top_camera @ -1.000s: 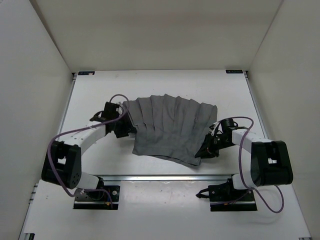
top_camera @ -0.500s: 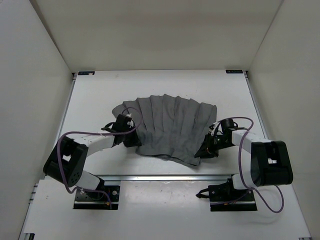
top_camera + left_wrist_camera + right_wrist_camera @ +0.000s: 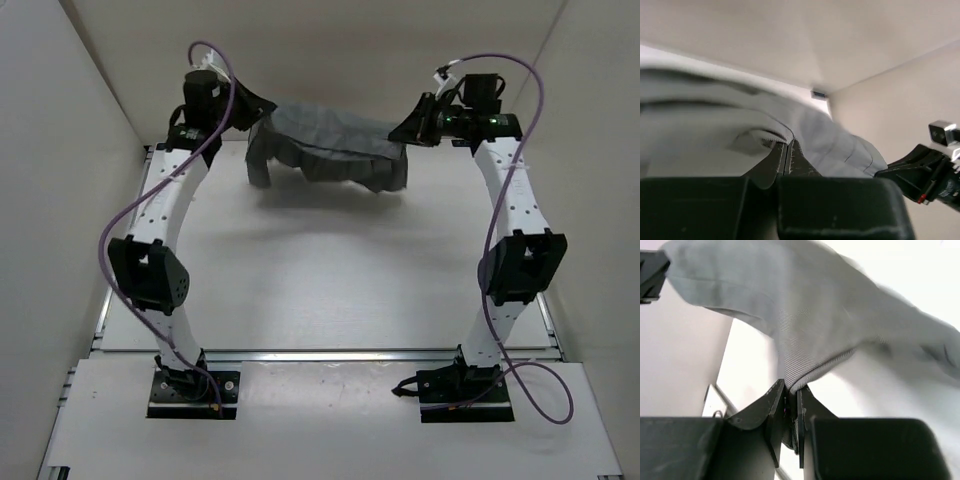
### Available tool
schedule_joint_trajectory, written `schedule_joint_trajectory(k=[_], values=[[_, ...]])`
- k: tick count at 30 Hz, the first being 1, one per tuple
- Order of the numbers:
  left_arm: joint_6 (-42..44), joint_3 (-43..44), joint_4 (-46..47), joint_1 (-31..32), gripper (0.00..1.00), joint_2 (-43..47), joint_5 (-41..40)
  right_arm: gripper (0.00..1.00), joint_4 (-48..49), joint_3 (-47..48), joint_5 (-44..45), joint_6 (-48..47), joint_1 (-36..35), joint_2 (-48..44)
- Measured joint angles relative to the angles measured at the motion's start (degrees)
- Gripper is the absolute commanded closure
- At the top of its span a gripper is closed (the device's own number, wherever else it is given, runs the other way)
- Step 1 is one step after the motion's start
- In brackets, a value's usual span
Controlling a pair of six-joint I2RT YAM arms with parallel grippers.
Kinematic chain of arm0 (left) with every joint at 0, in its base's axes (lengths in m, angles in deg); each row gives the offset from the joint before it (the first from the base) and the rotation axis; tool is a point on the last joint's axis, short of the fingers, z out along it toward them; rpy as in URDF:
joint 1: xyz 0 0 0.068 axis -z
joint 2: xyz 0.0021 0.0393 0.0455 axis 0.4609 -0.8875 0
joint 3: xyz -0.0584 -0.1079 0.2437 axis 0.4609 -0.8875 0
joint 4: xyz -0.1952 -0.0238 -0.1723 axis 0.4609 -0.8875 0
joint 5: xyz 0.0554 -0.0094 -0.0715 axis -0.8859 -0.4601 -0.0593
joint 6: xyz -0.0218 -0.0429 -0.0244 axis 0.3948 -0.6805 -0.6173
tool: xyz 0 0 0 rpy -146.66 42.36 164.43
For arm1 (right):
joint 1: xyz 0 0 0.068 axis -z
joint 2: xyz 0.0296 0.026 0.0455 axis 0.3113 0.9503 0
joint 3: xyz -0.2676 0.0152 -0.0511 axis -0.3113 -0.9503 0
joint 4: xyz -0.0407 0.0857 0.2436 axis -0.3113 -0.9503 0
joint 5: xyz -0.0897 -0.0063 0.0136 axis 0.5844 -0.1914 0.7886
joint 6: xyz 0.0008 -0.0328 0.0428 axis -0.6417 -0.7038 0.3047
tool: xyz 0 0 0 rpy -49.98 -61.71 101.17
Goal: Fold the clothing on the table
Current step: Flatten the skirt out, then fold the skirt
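The grey pleated clothing (image 3: 330, 140) hangs in the air above the far part of the white table (image 3: 330, 270), stretched between both raised arms and sagging in the middle. My left gripper (image 3: 255, 112) is shut on its left corner; in the left wrist view the hem sits pinched at the shut gripper's (image 3: 788, 145) tips, with the clothing (image 3: 715, 125) spreading beyond. My right gripper (image 3: 405, 133) is shut on the right corner. The right wrist view shows a fold of the clothing (image 3: 805, 305) clamped in that gripper (image 3: 791, 387).
White walls (image 3: 90, 150) enclose the table on the left, right and far side. A metal rail (image 3: 330, 353) runs along the near edge by the arm bases. A black corner bracket (image 3: 819, 94) marks the far corner. The garment's shadow lies on the far tabletop.
The clothing lay flat on the table a second ago, my left gripper open at its left edge. That gripper has shut, and both arms have lifted the clothing high toward the far wall.
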Motion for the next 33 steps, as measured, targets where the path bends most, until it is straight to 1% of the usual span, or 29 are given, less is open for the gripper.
schedule_joint_trajectory(k=[1,2,3,5,8,11,13,14,16,18,20,24,27,30,33], values=[[-0.3,1.0,0.5,-0.6,1.00,1.2,0.2,1.00,0.6,1.0,-0.2,0.1,0.6,-1.3],[-0.5,-0.4,1.5,-1.0,1.00,3.7,0.3,1.00,1.3,0.0,-0.2,0.2,1.0,-3.0],[-0.8,-4.3,3.1,-1.3,1.00,7.1,0.4,1.00,3.0,-3.7,-0.4,0.3,1.6,-5.7],[-1.6,-16.2,6.3,-1.4,1.00,15.3,0.9,1.00,5.0,-13.5,-1.6,0.9,2.4,-11.3],[-3.1,-39.5,10.9,-1.5,1.00,27.1,2.1,1.00,9.1,-31.6,-3.9,1.6,3.0,-16.8],[-4.6,-59.8,14.3,-0.7,1.00,31.6,2.3,1.00,11.8,-47.9,-4.0,1.7,3.1,-17.5],[-6.3,-71.7,13.9,0.4,1.00,32.6,1.7,1.00,12.4,-57.8,-3.4,1.9,3.1,-17.6],[-7.3,-77.9,12.2,1.4,1.00,33.7,1.2,1.00,12.5,-63.0,-3.1,2.1,3.1,-18.1],[-8.4,-84.8,7.6,3.2,1.00,37.5,0.2,0.99,12.6,-71.0,-2.7,2.4,2.8,-20.0],[-8.7,-87.8,2.8,4.7,1.00,43.9,-0.5,1.00,11.9,-77.9,-2.1,2.8,2.2,-24.6],[-8.4,-87.9,0.7,5.0,1.00,49.8,-1.6,1.00,10.9,-81.6,-1.0,3.3,1.2,-30.3],[-7.3,-88.2,-3.2,4.8,1.00,57.3,-1.7,1.00,9.1,-84.2,1.8,4.4,-0.8,-40.2],[-6.3,-89.0,-8.0,5.0,1.00,61.4,-1.5,1.00,4.7,-85.9,3.8,5.8,-2.7,-48.7],[-6.1,-89.0,-13.7,6.9,1.00,66.3,-1.1,1.00,-0.9,-87.2,3.9,7.0,-3.0,-57.0],[-5.8,-87.6,-19.3,9.8,1.00,70.0,-1.1,1.00,-5.5,-87.6,3.4,8.0,-3.5,-61.4]])
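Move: High over the far part of the table, both shut grippers still hold the skirt's upper corners. The skirt's middle hangs about 12 cm in from each hand, some 12 cm below and 5 cm back from the left one, and 10 cm below and level with the right one. The near rail's stretch midway between them lies roughly 44 cm back from the left hand, 38 cm back from the right, 30-odd cm below and 12 cm inward of each. Snapping the skirt down, both hands keep their pinch, rise 3 to 4 cm, then sweep back and steeply down towards the near rail, the fingers tipping some 40 degrees further down. Just above the table they turn to a slower level pull backward, easing up about 4 cm, and end 35 to 40 cm back from the start. ##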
